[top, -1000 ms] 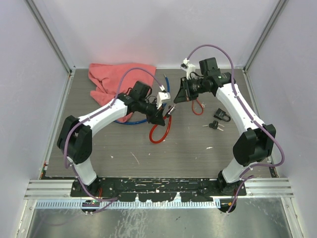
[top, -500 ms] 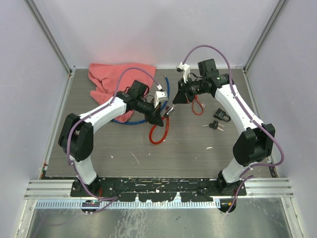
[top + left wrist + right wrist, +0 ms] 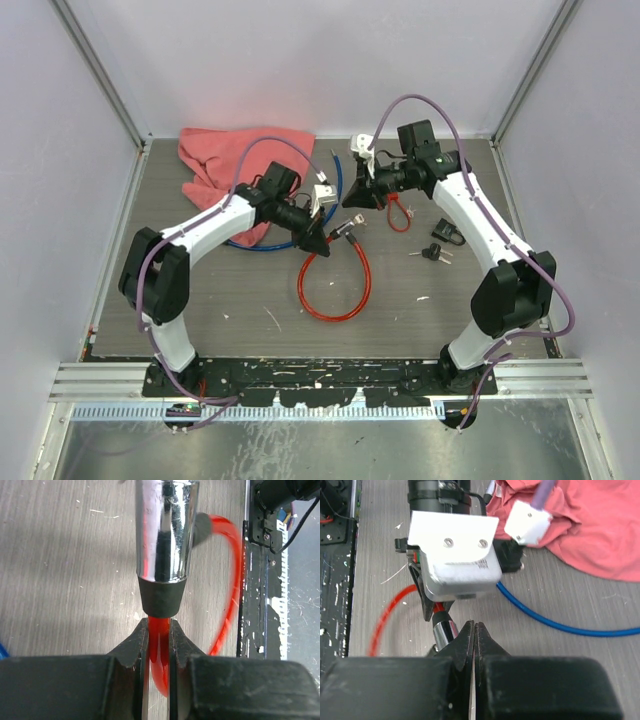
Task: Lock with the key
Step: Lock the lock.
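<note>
My left gripper is shut on the red cable lock, pinching the red cable just behind its chrome barrel. The cable hangs in a wide loop over the table, and its blurred free end sits beside the barrel. My right gripper hovers close above and behind the barrel, jaws shut with nothing between them. Keys with black heads lie on the table to the right, apart from both grippers.
A small black padlock lies by the keys. A short red cable lies under the right arm. A blue cable and a red cloth lie at the back left.
The red cable has sprung from a narrow loop into a wide one. My right gripper has shifted slightly left and its jaws have closed fully. The left gripper has kept its grip.
</note>
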Robot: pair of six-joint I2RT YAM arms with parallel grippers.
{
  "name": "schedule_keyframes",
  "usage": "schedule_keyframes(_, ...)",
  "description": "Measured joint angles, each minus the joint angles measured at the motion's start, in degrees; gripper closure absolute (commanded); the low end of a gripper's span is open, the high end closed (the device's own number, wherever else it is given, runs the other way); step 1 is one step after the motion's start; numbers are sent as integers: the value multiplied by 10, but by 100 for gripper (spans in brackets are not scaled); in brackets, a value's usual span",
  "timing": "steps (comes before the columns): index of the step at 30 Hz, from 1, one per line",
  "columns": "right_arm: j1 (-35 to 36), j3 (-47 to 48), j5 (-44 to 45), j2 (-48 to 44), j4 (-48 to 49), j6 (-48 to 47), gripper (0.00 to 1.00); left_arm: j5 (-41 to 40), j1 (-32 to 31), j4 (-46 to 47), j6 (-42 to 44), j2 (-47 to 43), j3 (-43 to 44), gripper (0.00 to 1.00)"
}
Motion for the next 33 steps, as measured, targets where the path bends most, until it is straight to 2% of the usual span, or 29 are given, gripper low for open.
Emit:
schedule_keyframes(3, 1, 1, -17, 0, -8, -51, 95, 0, -1, -11, 3, 5, 0, 100)
schedule_keyframes(9, -2, 52, -39, 16, -37, -59, 68, -10, -2, -13, 8, 6, -2, 100)
schedule_keyframes(13, -24, 87, -73, 20, -84, -75, 57, -33, -3, -12, 7, 5, -8, 100)
schedule_keyframes(17, -55, 70, -108, 12, -113, -90, 49, -73, -6, 5, -1, -7, -34, 100)
schedule_keyframes(25, -112, -30, -172, -23, -140, -97, 43, -180, -36, 53, -6, -92, -104, 100)
schedule_keyframes(33, -115, -82, -203, -25, -171, -140, 38, -259, -69, 67, 14, -135, -119, 100)
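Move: The key in the silver lock head, held by the left hand, lies about 3 cm back, 2 cm to the right and 4 cm below the right hand's closed fingertips. The lock head's middle is some 5 cm back, level sideways and 6 cm below. On the table, about 24 cm below, the small red lock lies 14 cm to the right and 5 cm ahead. From the left hand the key is about 4 cm ahead, 6 cm to the right and 5 cm up. Still pinching the red cable just below the silver lock head, the left hand eases about 2 cm left, dips some 3 cm and climbs most of the way back, tilting roughly 20 degrees. The right hand first rises about 4 cm, its fingers opening past half, then swings 5 cm right and 5 cm back while sinking to just under its starting height, to face the key with parted fingers. ##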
